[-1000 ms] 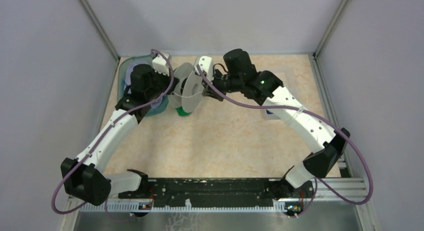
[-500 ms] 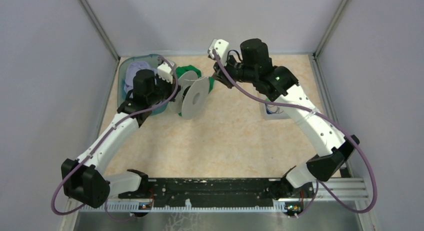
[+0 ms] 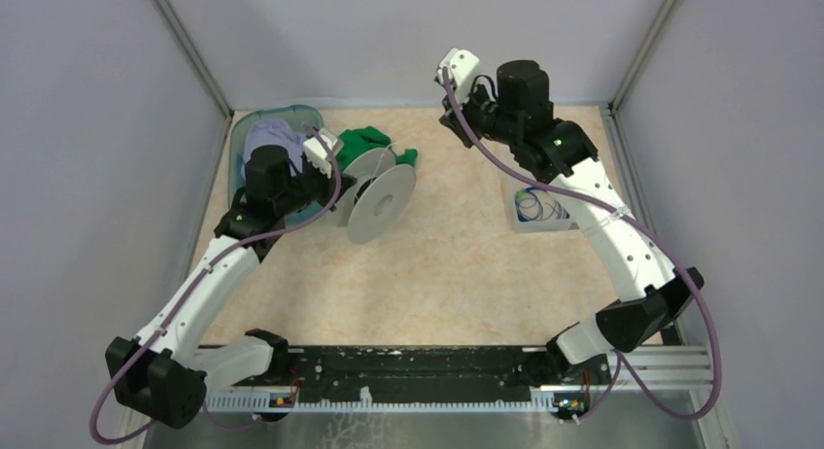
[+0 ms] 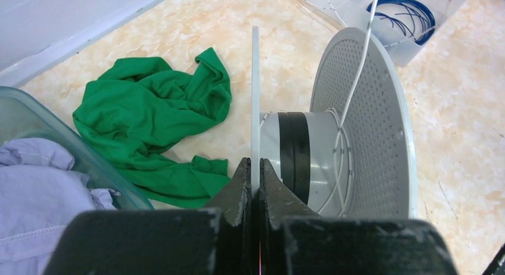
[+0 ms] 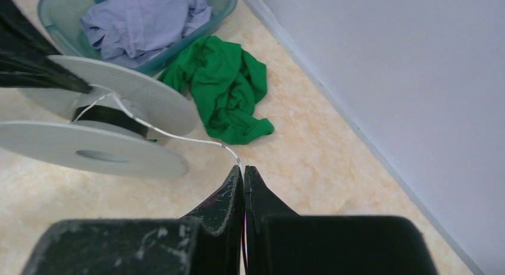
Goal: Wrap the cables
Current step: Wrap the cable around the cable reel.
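Note:
My left gripper (image 4: 255, 163) is shut on the thin edge of one flange of the pale-grey spool (image 4: 369, 126), and holds it tilted on its side left of centre (image 3: 379, 201). A hair-thin whitish cable (image 5: 172, 134) is wound a few turns round the spool's hub and runs slack to my right gripper (image 5: 243, 168). That gripper is shut on the cable's end, raised near the back wall (image 3: 453, 120). The dark blue cable (image 3: 539, 206) lies coiled in a small white tray (image 3: 532, 225) at the right.
A green cloth (image 3: 364, 140) lies crumpled on the table behind the spool. A teal basket (image 3: 236, 138) with a lilac cloth (image 5: 143, 19) stands at the back left, close to my left wrist. Walls enclose the back and both sides.
My right gripper has moved up and to the back right, away from the spool, drawing the white cable out. The left arm has swung the spool so its flange faces the camera more.

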Controlling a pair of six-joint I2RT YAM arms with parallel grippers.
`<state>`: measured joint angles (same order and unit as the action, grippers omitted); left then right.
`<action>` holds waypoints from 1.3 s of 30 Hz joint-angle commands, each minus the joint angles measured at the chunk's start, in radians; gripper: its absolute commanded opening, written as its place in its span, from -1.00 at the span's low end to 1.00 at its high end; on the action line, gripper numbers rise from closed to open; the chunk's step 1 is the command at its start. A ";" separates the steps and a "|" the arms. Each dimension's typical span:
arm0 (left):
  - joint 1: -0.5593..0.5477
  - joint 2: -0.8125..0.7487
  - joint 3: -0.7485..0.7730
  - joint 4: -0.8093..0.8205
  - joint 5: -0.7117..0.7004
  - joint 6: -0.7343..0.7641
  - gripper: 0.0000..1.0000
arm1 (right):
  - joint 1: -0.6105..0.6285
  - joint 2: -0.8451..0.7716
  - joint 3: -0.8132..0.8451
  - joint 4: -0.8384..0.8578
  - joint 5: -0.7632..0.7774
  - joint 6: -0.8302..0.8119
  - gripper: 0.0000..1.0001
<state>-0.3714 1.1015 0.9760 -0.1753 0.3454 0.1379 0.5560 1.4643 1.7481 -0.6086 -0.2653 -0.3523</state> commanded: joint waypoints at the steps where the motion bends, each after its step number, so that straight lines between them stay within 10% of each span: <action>1: -0.004 -0.063 -0.012 0.026 0.069 0.015 -1.00 | -0.052 -0.013 -0.021 0.102 0.027 0.016 -1.00; 39: 0.035 -0.040 0.199 -0.049 0.232 -0.199 -0.99 | -0.160 0.032 -0.473 0.299 -0.092 -0.003 -1.00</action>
<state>-0.3447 1.0588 1.0973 -0.2848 0.5171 -0.0002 0.4019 1.4994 1.2827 -0.3767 -0.3019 -0.3714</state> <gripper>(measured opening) 0.027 0.008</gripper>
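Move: The cable reel, held at its near-left flange rim by the left gripper, has its middle about 7 cm right, 1 cm ahead and 5 cm below that hand. From the right hand, which pinches the cable, that middle lies some 16 cm left, 1 cm back and 16 cm lower. The green cloth is about 20 cm ahead, 3 cm right and 24 cm below the left hand; the clear box is roughly 13 cm ahead, 21 cm right and 36 cm below the right hand. Swing the right gripper down about 17 cm on the reel's right side, easing some 5 cm right and a little forward early on, tipping its fingers further down and keeping the cable pinched. With the left gripper, keep hold of the flange, draw the reel back about 3 cm, then lift it about 5 cm with a slight roll. ##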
